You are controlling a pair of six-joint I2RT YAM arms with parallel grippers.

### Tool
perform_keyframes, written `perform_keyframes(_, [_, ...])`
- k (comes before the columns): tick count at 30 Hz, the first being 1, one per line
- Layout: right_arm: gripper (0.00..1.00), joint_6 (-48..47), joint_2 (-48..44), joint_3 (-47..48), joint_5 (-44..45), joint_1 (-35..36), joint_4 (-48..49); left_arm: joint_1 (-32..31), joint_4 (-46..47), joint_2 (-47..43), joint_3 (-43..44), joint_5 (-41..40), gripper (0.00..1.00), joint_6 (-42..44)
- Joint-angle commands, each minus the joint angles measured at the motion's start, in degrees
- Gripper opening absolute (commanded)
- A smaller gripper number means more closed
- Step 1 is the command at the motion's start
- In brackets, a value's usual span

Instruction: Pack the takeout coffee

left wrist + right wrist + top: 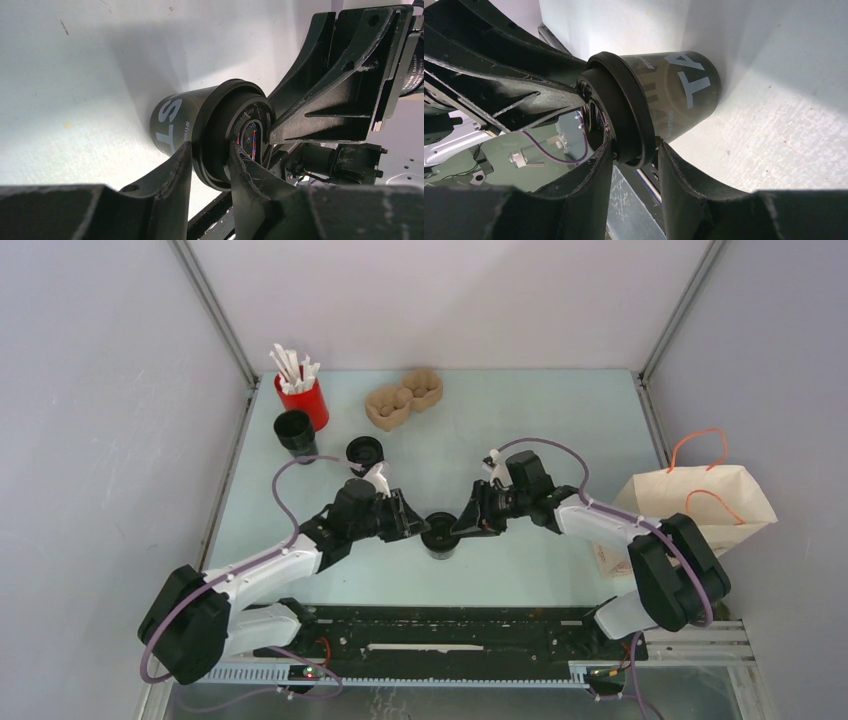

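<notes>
The takeout coffee [440,537], a small black cup with white lettering and a black lid, stands upright in the middle of the table near the front. My left gripper [418,527] comes at it from the left and my right gripper [462,525] from the right, tips facing each other. In the left wrist view the gripper [210,146] pinches the lid's rim [220,125], one finger under the rim against the cup [175,117], the other on top. In the right wrist view the gripper [635,145] holds the opposite edge of the lid [624,100] the same way, above the cup wall [684,90].
A brown paper bag [700,505] with orange handles lies at the right edge. At the back left are a red cup of white sticks [302,398], an open black cup [295,432], a squat black round piece [365,452] and a cardboard carrier [403,398].
</notes>
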Motion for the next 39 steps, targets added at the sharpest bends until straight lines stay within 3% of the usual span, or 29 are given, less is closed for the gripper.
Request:
perform_keyframes(1, [0.46, 1.9, 2.1, -0.5, 0.5, 0.3, 3.7, -0.8, 0.2, 1.0, -1.2, -1.1, 0.36, 0.6])
perform_keyframes(9, [0.43, -0.5, 7.8, 1.0, -2.4, -2.4, 1.3, -0.8, -1.2, 3.5, -1.0, -2.1, 0.36, 1.3])
perform_keyframes(18, [0.49, -0.8, 16.4, -0.5, -5.4, -3.0, 3.3, -0.9, -1.2, 4.0, -5.0, -3.7, 0.35, 1.0])
perform_keyframes(21, [0.52, -1.0, 15.1, -0.9, -5.7, -3.3, 3.7, -1.0, -1.5, 3.4, -5.7, -4.1, 0.35, 1.6])
perform_keyframes(29, [0.72, -4.4, 8.9, 4.1, -4.8, -2.8, 0.1, -1.6, -2.1, 3.2, -2.1, -2.9, 0.35, 3.3])
perform_keyframes(39, [0.79, -3.9, 9.1, 7.3, -7.0, -4.1, 0.1, -2.1, -4.9, 2.1, -1.5, -5.1, 0.35, 4.4])
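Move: The lid sits on the coffee cup between the two grippers: its middle is about 3 cm right of the left hand, 1 cm ahead, and about 3 cm left of the right hand, nearly level with it. Both hands are roughly at lid height. From the left hand the spare black lids lie some 19 cm ahead and 12 cm left on the table, and the cardboard cup holder about 34 cm ahead and 5 cm left. Press the right gripper down about 1.5 cm at the lid's right rim, rolling the wrist some 10 degrees and then easing part of it back, and open its fingers widely around the rim before slipping about 1 cm forward. Bring the left gripper roughly 1 cm forward along the left rim and hold it there, the rim still between its unchanged fingers. ##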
